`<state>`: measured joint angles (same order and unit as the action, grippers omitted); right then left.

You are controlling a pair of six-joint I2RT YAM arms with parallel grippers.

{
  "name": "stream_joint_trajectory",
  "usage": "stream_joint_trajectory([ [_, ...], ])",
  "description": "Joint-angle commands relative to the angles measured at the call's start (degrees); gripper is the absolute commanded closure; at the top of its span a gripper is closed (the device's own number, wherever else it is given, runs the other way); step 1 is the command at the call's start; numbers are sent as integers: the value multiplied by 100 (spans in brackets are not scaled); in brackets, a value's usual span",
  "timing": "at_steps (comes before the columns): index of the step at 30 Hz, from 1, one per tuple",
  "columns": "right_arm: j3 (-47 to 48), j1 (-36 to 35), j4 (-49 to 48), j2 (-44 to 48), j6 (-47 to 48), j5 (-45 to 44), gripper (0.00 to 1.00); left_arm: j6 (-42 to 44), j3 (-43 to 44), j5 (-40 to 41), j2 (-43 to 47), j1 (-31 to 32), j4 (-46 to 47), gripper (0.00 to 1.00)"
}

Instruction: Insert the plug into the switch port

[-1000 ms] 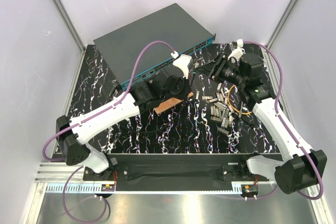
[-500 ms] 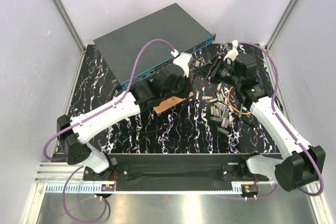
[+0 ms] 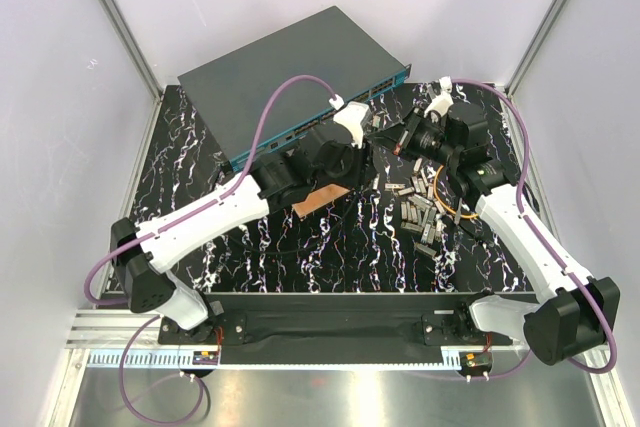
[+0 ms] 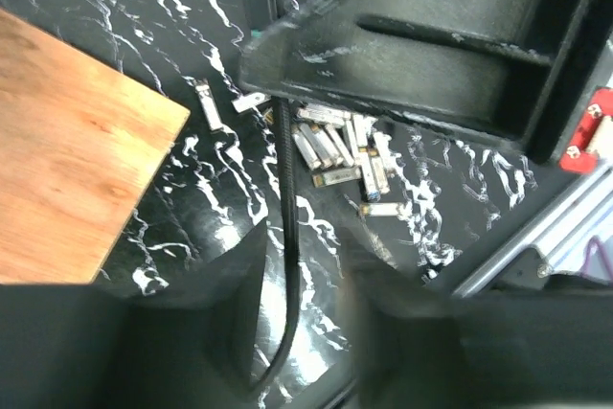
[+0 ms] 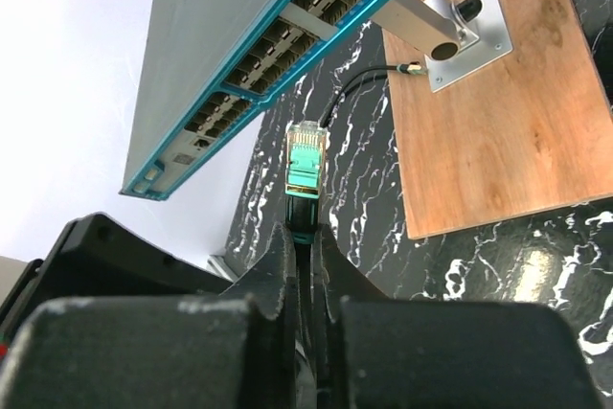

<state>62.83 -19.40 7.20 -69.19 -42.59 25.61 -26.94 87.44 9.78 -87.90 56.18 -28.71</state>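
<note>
The switch lies at the back of the table, its teal port row facing the arms. The teal plug sticks out of my right gripper, which is shut on the boot just behind it. The plug points at the port row and stays short of it. In the top view the right gripper sits just right of the left gripper. My left gripper is open, and the black cable runs loose between its fingers.
A small wooden board with a metal post on a plate lies in front of the switch. Several small metal modules and an orange cable loop lie on the black marbled mat at the right.
My right gripper moved left and shut on the plug's boot. My left gripper opened and let go of the cable.
</note>
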Motion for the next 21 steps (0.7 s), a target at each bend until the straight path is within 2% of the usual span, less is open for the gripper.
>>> stream_joint_trajectory([
  [1,256,-55,-27,107,408,84,100,205,379,-562,149,-54,60,51],
  [3,326,-47,384,160,864,208,100,609,545,-941,281,-247,-143,48],
  [6,484,-38,1043,309,1682,619,100,1048,712,-1864,790,-729,-617,40],
  [7,615,-38,1264,309,2058,734,100,1181,748,-2388,887,-880,-827,35],
  [10,931,-55,2082,196,2622,1051,100,1682,923,-2760,1247,-1486,-1267,29],
  [12,1091,-81,2520,108,2817,1218,100,2094,1055,-2632,1363,-1863,-1505,28],
  [17,1741,-432,3102,-323,3361,1123,100,2658,1109,-1657,1618,-2453,-2033,26],
  [21,2215,-942,3497,-692,3634,920,100,2588,1073,-1681,1645,-3392,-2244,26],
])
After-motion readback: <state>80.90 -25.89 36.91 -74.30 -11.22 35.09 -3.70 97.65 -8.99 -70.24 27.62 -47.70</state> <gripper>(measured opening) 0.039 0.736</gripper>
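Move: The right hand holds the plug just beyond its fingertips. From this hand, the middle of the switch's port row lies some 11 cm left, 6 cm ahead and 8 cm lower. The wooden board is about 12 cm left, 2 cm back and 28 cm down; the pile of metal modules about 14 cm right, 12 cm back and equally low. From the left hand, the plug is roughly 6 cm ahead, 1 cm left and 1 cm up, the port row 11 cm ahead, 10 cm left and 7 cm lower. Leftward and up, the left hand pulls away from the plug, its fingers opening further to free the cable, and travels nearly 20 cm left and 12 cm up to above the switch's left part. The right hand keeps its pinch on the plug and draws back about 6 cm, away from the port row, curving left at the end while swinging counter-clockwise and tipping its fingers somewhat down. ##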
